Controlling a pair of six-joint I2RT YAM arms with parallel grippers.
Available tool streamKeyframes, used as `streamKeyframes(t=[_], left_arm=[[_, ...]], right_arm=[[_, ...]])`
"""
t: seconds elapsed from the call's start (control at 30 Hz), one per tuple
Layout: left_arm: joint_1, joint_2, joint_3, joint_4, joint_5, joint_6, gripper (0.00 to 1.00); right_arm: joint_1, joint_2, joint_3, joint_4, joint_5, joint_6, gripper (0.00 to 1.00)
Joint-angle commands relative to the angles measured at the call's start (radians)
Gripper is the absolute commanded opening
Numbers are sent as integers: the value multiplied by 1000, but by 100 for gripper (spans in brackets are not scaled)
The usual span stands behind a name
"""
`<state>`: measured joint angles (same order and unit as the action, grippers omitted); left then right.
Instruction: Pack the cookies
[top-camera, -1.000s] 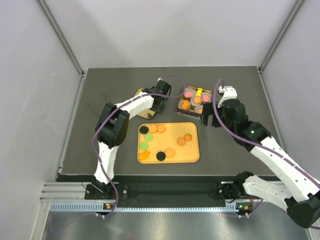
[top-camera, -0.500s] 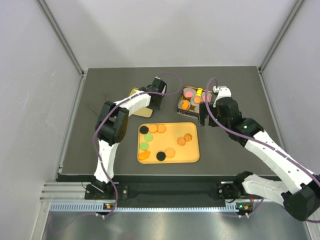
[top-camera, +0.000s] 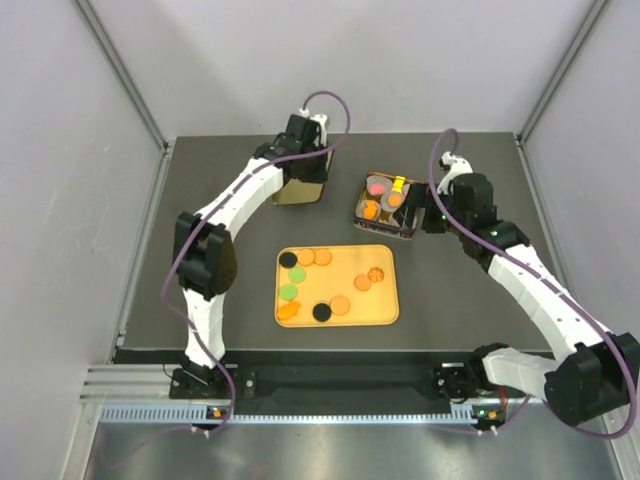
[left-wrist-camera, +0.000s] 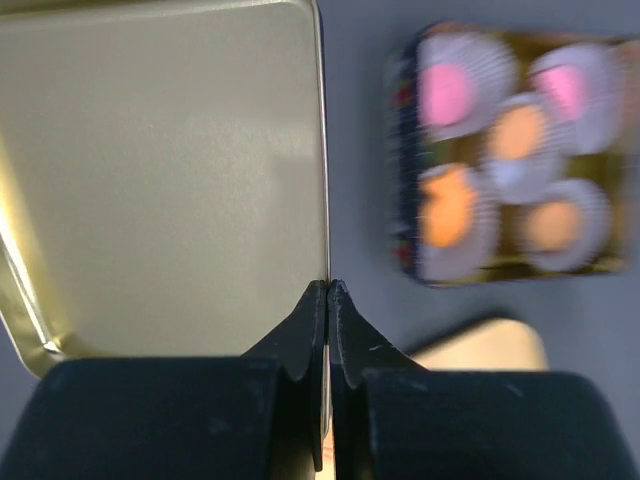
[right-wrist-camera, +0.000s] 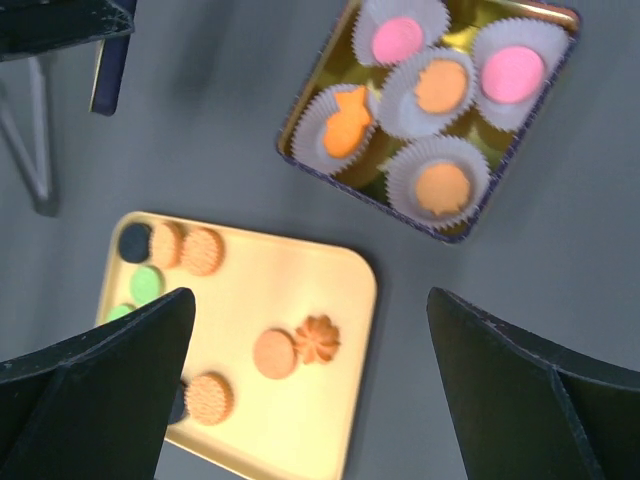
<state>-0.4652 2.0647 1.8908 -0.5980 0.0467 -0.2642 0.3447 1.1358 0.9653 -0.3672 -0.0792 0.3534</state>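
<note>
Several cookies (top-camera: 340, 305), orange, green and black, lie on the yellow tray (top-camera: 350, 262). Others sit in white paper cups inside the dark-rimmed gold tin (top-camera: 357, 213) behind it. My left gripper (left-wrist-camera: 328, 284) is shut on the thin edge of the gold lid (left-wrist-camera: 170, 170), held left of the tin (left-wrist-camera: 400, 255). In the top view the lid (top-camera: 300, 190) hangs below the left gripper (top-camera: 303, 168). My right gripper (right-wrist-camera: 308, 295) is open and empty, high above the table behind the tray (right-wrist-camera: 300, 270). It hovers by the tin's right side (top-camera: 425, 215).
The dark table (top-camera: 200, 300) is bounded by grey walls on three sides. The left arm reaches far back across the table's left half. In the right wrist view the tin (right-wrist-camera: 440, 235) lies up and right of the tray, and the lid's edge (right-wrist-camera: 105, 75) shows at top left.
My left gripper closed on the lid and carried it back toward the far edge. My right gripper shifted slightly back beside the tin, staying open.
</note>
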Motion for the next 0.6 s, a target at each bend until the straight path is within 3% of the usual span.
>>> streamKeyframes(t=[0.0,0.17,0.3,0.57], left_arm=[[3,-161,36,81,183,-163,0],[7,-308,-99,370,373,-456,0],[8,-389,-186,587,432,-679,0],[-3,-491,-429,1136,435,-1182,0]], right_arm=[[-56,15,41,193,-200,76,100],[-150,27,-19,359,-341,174,100],[-203,32,-88,601,-471,327,100],[-236,74,-195,1086,-554,703,100]])
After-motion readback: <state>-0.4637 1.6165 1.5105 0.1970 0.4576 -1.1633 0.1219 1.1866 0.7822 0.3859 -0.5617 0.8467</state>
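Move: The left hand still pinches the lid by its right edge, about 15 cm above the table. From it, the cookie box lies some 15 cm right, 1 cm back and 14 cm lower, and the cookie tray 21 cm back, 2 cm right and 15 cm below. For the open right hand, the lid is roughly 17 cm ahead, 26 cm left and 7 cm lower; the box sits 15 cm ahead, 5 cm left and 19 cm below. Swiftly up, some 25 cm, goes the left hand with its grip kept on the lid's edge, drifting back and to the right while it rolls about 65 degrees so its left side drops and the fingers come level. The open right hand rises about 8 cm and edges forward, rolling left side up nearly 40 degrees, and closes on the raised lid without reaching it. ##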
